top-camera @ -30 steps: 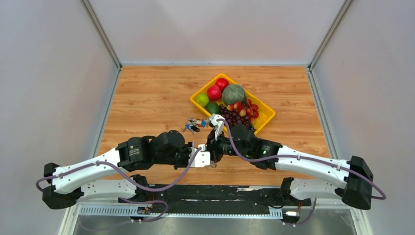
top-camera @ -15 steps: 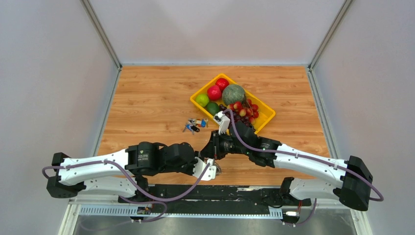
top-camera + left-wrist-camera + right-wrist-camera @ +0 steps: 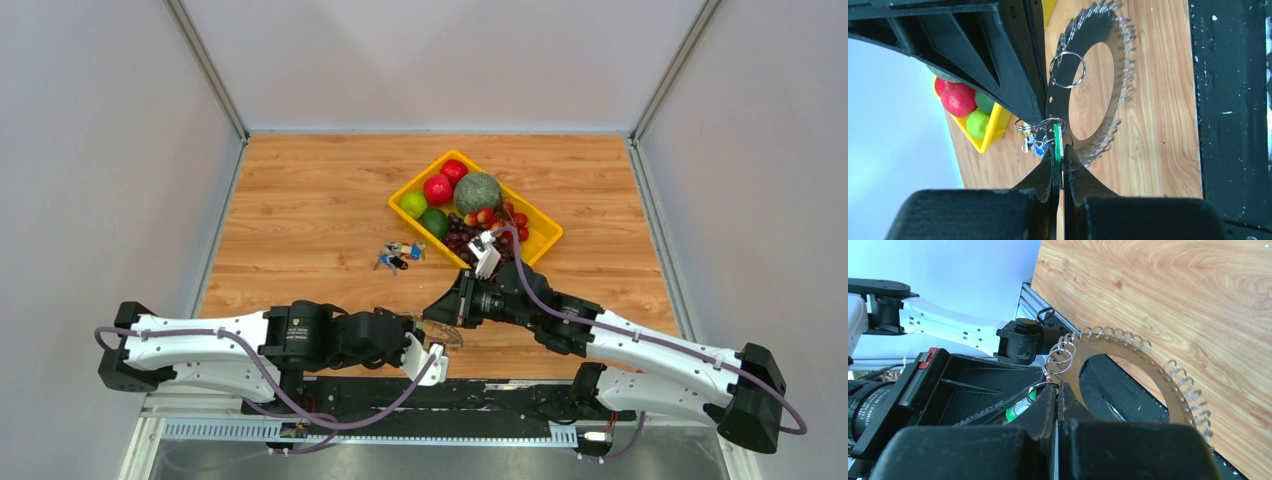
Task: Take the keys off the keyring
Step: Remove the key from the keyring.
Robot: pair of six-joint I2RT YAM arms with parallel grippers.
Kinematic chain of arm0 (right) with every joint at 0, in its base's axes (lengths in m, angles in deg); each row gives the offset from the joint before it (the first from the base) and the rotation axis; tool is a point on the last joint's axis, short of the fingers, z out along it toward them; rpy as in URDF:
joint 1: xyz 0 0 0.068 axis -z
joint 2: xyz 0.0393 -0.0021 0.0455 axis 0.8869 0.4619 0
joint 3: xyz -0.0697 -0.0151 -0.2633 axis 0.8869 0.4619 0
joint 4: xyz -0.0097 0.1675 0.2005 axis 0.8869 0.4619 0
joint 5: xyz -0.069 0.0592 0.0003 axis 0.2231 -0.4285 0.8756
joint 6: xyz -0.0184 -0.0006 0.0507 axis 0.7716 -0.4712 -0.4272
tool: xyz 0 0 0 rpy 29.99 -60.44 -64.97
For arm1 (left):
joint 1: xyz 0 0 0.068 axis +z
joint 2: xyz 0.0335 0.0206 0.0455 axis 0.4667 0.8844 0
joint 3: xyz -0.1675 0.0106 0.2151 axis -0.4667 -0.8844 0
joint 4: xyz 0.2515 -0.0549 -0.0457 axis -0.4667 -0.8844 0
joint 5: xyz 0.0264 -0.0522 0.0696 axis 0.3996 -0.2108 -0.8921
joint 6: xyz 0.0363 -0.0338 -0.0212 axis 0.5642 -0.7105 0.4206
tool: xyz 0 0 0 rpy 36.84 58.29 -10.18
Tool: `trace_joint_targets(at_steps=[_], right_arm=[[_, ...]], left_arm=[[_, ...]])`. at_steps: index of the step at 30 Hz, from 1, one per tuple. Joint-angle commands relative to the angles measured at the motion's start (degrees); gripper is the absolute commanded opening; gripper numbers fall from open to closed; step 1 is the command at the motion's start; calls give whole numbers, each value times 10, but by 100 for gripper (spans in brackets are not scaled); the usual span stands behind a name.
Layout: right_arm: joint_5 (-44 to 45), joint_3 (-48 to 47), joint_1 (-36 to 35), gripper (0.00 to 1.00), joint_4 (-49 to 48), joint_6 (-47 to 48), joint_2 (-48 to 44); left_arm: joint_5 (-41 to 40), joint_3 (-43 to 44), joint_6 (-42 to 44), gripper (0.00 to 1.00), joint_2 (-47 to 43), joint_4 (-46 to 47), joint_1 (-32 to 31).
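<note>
The keyring (image 3: pixel 1098 31) is a large flat ring held up between both grippers above the table's near edge (image 3: pixel 452 336). Small silver split rings are strung closely around its rim, and they also fringe the ring's rim in the right wrist view (image 3: pixel 1193 395). My left gripper (image 3: pixel 1058 147) is shut on the green tag (image 3: pixel 1058 140) that hangs from the ring by a small wire loop. My right gripper (image 3: pixel 1057 386) is shut on the edge of the keyring (image 3: pixel 1148 372), next to the loose split rings (image 3: pixel 1060 352).
A small bunch of coloured keys (image 3: pixel 398 255) lies on the wood. Behind the right arm is a yellow tray (image 3: pixel 545 243) holding a melon (image 3: pixel 477 191), apples, limes and grapes. The black mounting rail (image 3: pixel 450 392) runs just below the held ring.
Both grippers kept the ring nearly in place. The left wrist swung toward the near edge, and the right wrist swung right.
</note>
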Motion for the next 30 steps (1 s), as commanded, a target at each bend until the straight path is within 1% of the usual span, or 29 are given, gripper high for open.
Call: trace_joint_targets(at_steps=[1, 5, 7, 8, 9, 12, 13, 16, 20, 23, 25, 28, 30], right_arm=[[142, 15, 40, 0, -37, -40, -24], [145, 26, 40, 0, -42, -48, -44], [138, 31, 40, 1, -61, -32, -51], [134, 31, 40, 5, -66, -10, -54], [125, 33, 40, 5, -73, 17, -58], [77, 49, 39, 0, -124, 101, -79], [58, 57, 37, 0, -144, 140, -89], [40, 71, 27, 0, -169, 239, -124], [20, 81, 3, 0, -179, 368, -167], [10, 99, -11, 0, -193, 452, -206], [3, 105, -15, 0, -193, 499, -220], [-6, 103, -17, 0, -187, 562, -227], [2, 91, -17, 0, -173, 580, -225]], left_arm=[[71, -11, 12, 0, -25, 36, -32], [78, -25, 10, 0, -41, 56, -32], [79, -31, 1, 0, -46, 66, -33], [79, -33, -6, 0, -50, 75, -33], [79, -38, -11, 0, -57, 87, -32], [81, -54, -38, 0, -89, 117, -28], [86, -63, -46, 0, -97, 135, -24], [142, -81, -96, 0, -144, 171, 25], [219, -101, -162, 0, -178, 210, 86], [278, -96, -203, 0, -174, 228, 111], [300, -90, -219, 0, -165, 235, 118], [317, -79, -229, 0, -145, 239, 121], [326, -78, -231, 0, -140, 245, 122]])
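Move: The green key is already in the left fingers, hooked up with the metal keyring disc, whose middle hangs about 5 cm to the left hand's right, 1 cm back and 5 cm below. From the right hand, whose tips hold a ring, the green key lies some 2 cm left, 2 cm back and level; the disc is 3 cm right, 3 cm back and 5 cm below. On the table, 20 cm ahead of the right hand, 5 cm left and 19 cm below, lies the loose key bunch. Let the ring come out of the right fingertips, loosening them a hair and shutting them again, then raise the right gripper about 8 cm and draw it 5 cm to the right, away from the green key, rolling it back some 55 degrees. Keep the left grip on the key; lift it about 5 cm, swing its fingers up from steep towards level, and finish by pulling back some 3 cm. ##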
